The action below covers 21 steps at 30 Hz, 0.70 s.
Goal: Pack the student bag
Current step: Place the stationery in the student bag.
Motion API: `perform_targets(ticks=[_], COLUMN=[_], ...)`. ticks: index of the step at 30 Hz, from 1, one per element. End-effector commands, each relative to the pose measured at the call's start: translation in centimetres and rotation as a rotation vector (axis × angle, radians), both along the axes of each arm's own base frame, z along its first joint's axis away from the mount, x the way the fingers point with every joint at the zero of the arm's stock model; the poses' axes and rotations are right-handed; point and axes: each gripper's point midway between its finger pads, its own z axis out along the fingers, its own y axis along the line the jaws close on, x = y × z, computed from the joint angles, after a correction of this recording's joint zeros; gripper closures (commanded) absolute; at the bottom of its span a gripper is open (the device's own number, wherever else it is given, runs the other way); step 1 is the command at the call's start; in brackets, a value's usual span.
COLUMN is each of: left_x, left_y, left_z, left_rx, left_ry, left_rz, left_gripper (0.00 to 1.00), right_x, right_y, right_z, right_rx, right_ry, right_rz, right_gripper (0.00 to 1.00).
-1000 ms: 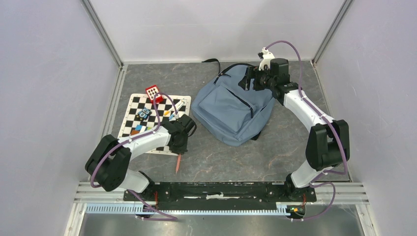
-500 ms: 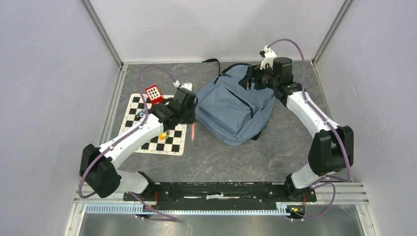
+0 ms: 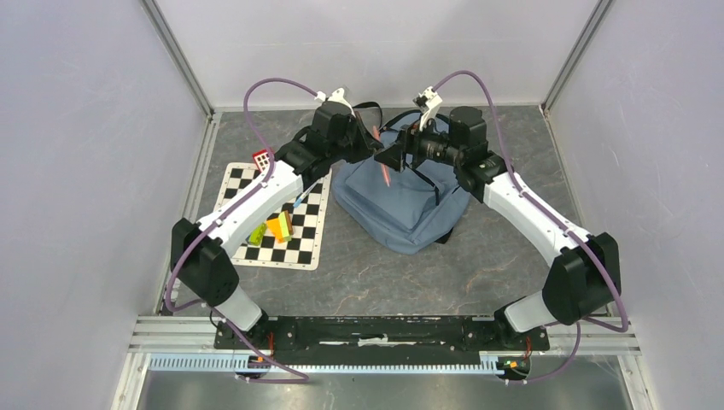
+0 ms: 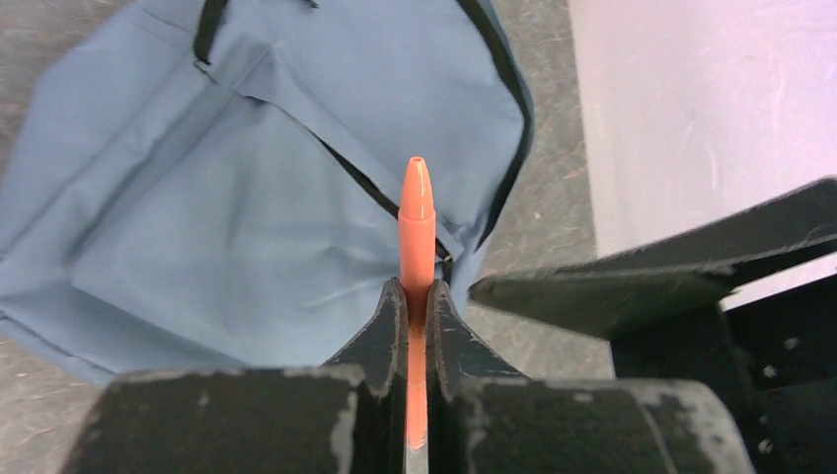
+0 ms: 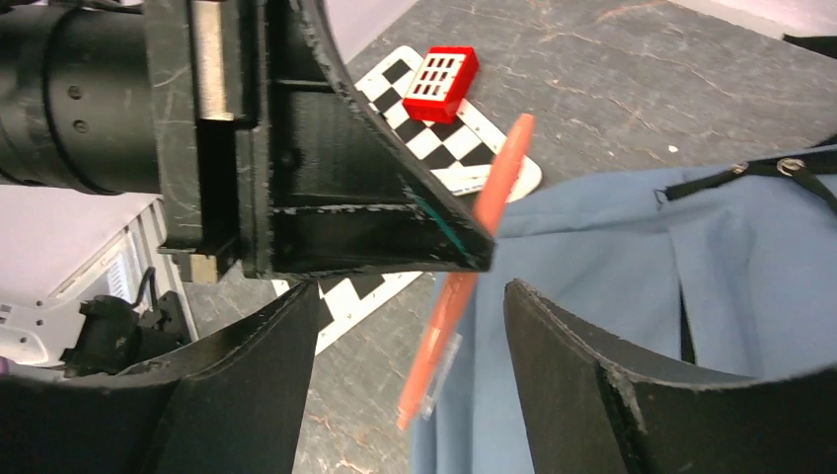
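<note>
The student bag (image 3: 410, 201) lies flat on the grey table, blue-grey with dark zippers; it fills the left wrist view (image 4: 247, 197). My left gripper (image 3: 373, 147) hovers over the bag's top left corner, shut on an orange pen (image 4: 416, 197) whose tip points past the fingertips (image 4: 416, 286). From the right wrist the pen (image 5: 434, 355) hangs slanted under the left gripper (image 5: 326, 197). My right gripper (image 3: 399, 158) faces it with jaws open (image 5: 413, 288). The pen shows between its fingers (image 5: 592, 365) and touches neither.
A checkered mat (image 3: 282, 243) lies left of the bag with coloured blocks (image 3: 275, 229) on it. A red box (image 3: 265, 159) sits at the mat's far corner (image 5: 442, 77). A black strap (image 3: 367, 106) trails behind the bag. Walls enclose three sides.
The left gripper shut on the pen lying at the table's front, then swung back and right with it over the bag. The right gripper moved left to meet it, its jaws narrowing slightly.
</note>
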Motion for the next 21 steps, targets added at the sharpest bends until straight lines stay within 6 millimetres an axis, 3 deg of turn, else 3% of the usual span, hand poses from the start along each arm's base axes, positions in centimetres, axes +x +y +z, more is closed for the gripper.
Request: perform_targets(ticks=[1, 7, 17, 21], left_x=[-0.5, -1.1, -1.7, -1.7], left_y=[-1.4, -0.6, -0.6, -0.7], left_z=[4.2, 4.8, 5.7, 5.7], left_rx=[-0.188, -0.252, -0.288, -0.285], left_ry=[-0.034, -0.032, -0.044, -0.048], left_rz=[-0.020, -0.001, -0.016, -0.027], left_gripper=[0.98, 0.98, 0.98, 0.98], right_x=[-0.8, -0.2, 0.7, 1.1], right_y=[1.2, 1.1, 0.7, 0.1], right_z=[1.8, 0.8, -0.7, -0.8], right_rx=[0.054, 0.008, -0.071, -0.095], right_ry=[-0.048, -0.044, -0.032, -0.033], right_rz=[0.025, 0.013, -0.037, -0.078], right_gripper=[0.29, 0.38, 0.63, 0.91])
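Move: The orange pen is already held in the left fingers, its middle about 2 cm back and 1 cm right of that hand point, 1 cm below. From the right hand, the pen's middle lies about 2 cm to the left and 1 cm lower, neither ahead nor back, already between the open fingers. The student bag's middle is some 6 cm right, 4 cm back and 21 cm below the right hand; the strap loop is about 17 cm ahead, 4 cm left and 25 cm below. Close the right gripper around the pen just below the left fingertips, from about three-quarters open to a fifth, easing that hand about 1 cm left, then sinking some 2 cm. Keep the left grip on the pen meanwhile, raise it about 2 cm while drawing back 1 cm, and roll that hand roughly 10 degrees, left side down. ##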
